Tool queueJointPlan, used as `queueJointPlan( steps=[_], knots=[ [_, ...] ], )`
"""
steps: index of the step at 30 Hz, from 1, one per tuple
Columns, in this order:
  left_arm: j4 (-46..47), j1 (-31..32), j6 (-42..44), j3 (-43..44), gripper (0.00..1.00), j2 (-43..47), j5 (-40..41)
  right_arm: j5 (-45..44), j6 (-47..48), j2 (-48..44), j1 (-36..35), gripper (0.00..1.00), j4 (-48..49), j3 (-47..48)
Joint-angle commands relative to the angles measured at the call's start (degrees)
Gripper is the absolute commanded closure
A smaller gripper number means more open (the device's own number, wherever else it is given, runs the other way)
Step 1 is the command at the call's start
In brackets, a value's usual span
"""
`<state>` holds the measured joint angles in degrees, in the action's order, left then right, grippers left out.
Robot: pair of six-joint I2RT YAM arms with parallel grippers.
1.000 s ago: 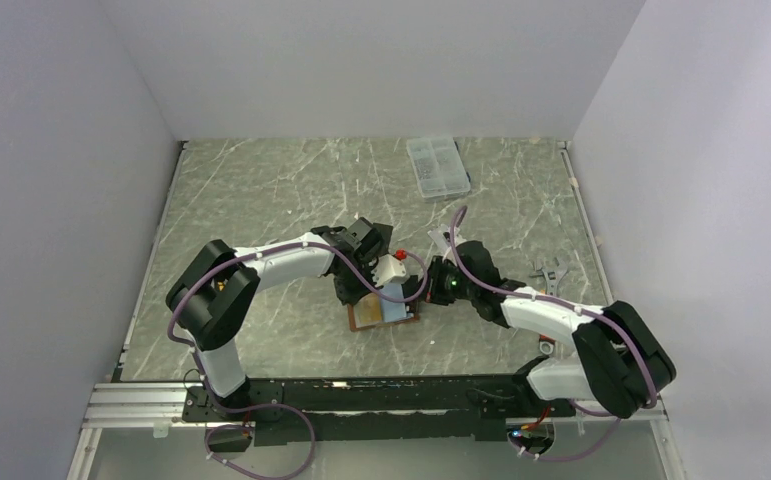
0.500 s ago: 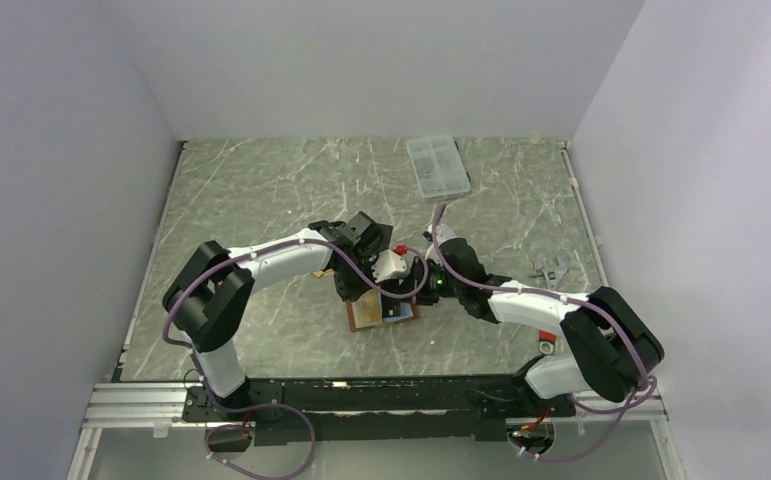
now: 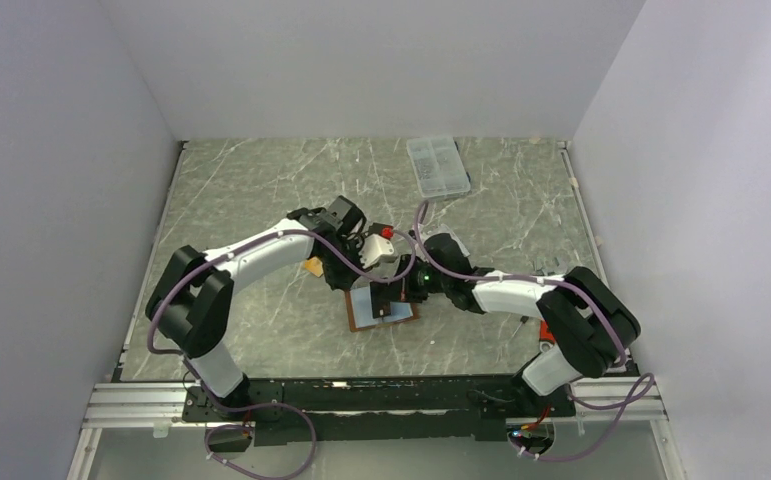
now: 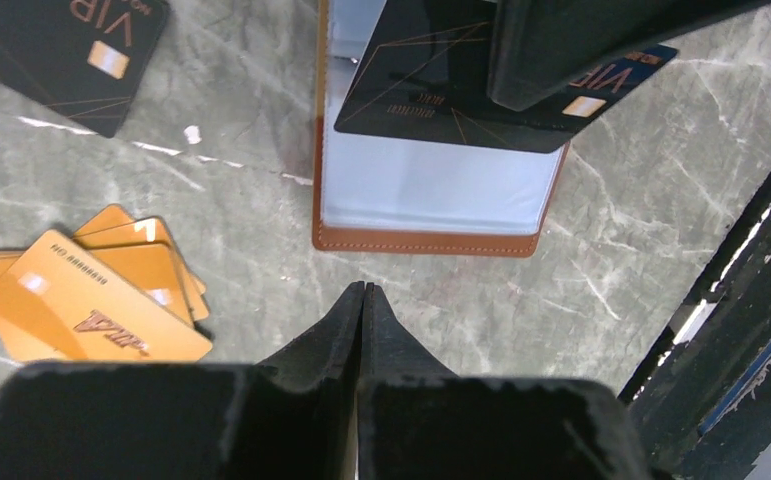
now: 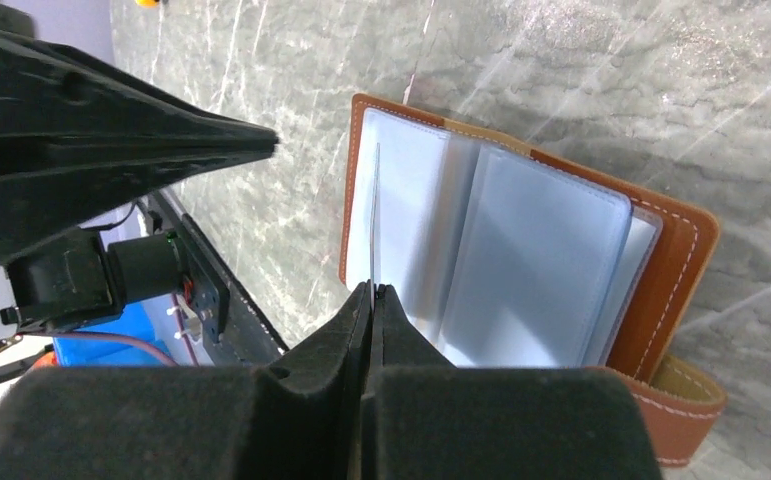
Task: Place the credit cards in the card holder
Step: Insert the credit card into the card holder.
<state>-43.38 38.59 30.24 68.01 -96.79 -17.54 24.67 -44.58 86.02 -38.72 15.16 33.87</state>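
The brown card holder (image 3: 359,318) lies open near the table's front, its pale blue pockets (image 5: 531,260) facing up. My right gripper (image 5: 372,290) is shut on a black credit card (image 4: 431,100). The card hangs over the open pockets and shows edge-on (image 5: 374,215) in the right wrist view. My left gripper (image 4: 362,290) is shut and empty. Its tips hover over bare table just short of the holder's brown edge (image 4: 426,240). Several orange credit cards (image 4: 81,295) lie to its left, and another black card (image 4: 61,50) lies farther off.
A clear plastic compartment box (image 3: 437,165) sits at the back right. The dark rail (image 4: 741,300) at the table's near edge runs close to the holder. The two arms meet closely above the holder.
My right gripper has moved left with the black card to above the open holder. My left arm has risen a little beside the holder, with its jaws still shut.
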Motion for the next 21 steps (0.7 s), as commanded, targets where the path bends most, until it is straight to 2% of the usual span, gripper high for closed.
queueJointPlan(
  steps=[1,9,21],
  knots=[
    [-0.9,-1.1,3.1,0.6,0.94,4.4,-3.4,0.9,1.4,2.1,-0.2,1.0,2.5,3.1],
    [2.2,2.9,5.5,-2.7,0.93,2.3,-5.1,0.8,1.8,1.9,2.2,1.0,3.9,2.1],
    [7.8,8.6,10.1,-9.9,0.93,0.9,3.0,-0.8,0.0,2.8,2.9,1.0,9.0,-2.5]
  ],
)
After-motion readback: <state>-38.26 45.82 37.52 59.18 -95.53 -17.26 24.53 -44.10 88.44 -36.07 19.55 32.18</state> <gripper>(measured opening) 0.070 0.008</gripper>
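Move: From the left hand, empty and shut, the middle of the opened card holder is about 8 cm to the right, 3 cm back and 4 cm below. The orange cards lie roughly 8 cm ahead and 7 cm left of this hand; the loose black card lies about 13 cm ahead and 8 cm right. From the right hand, already holding a black card over the holder, the holder's middle is some 4 cm left, 3 cm back and 5 cm lower, the loose black card about 13 cm ahead and 4 cm left. Rising a short way first, the left hand then swings back about 4.5 cm and sinks nearly 5 cm from its high point, shut fingers coming down to the holder's left edge while turning clockwise some 15 degrees. The right hand keeps its pinch on the black card, easing about 2 cm forward, then slightly back, right and down, with the card still over the holder. ##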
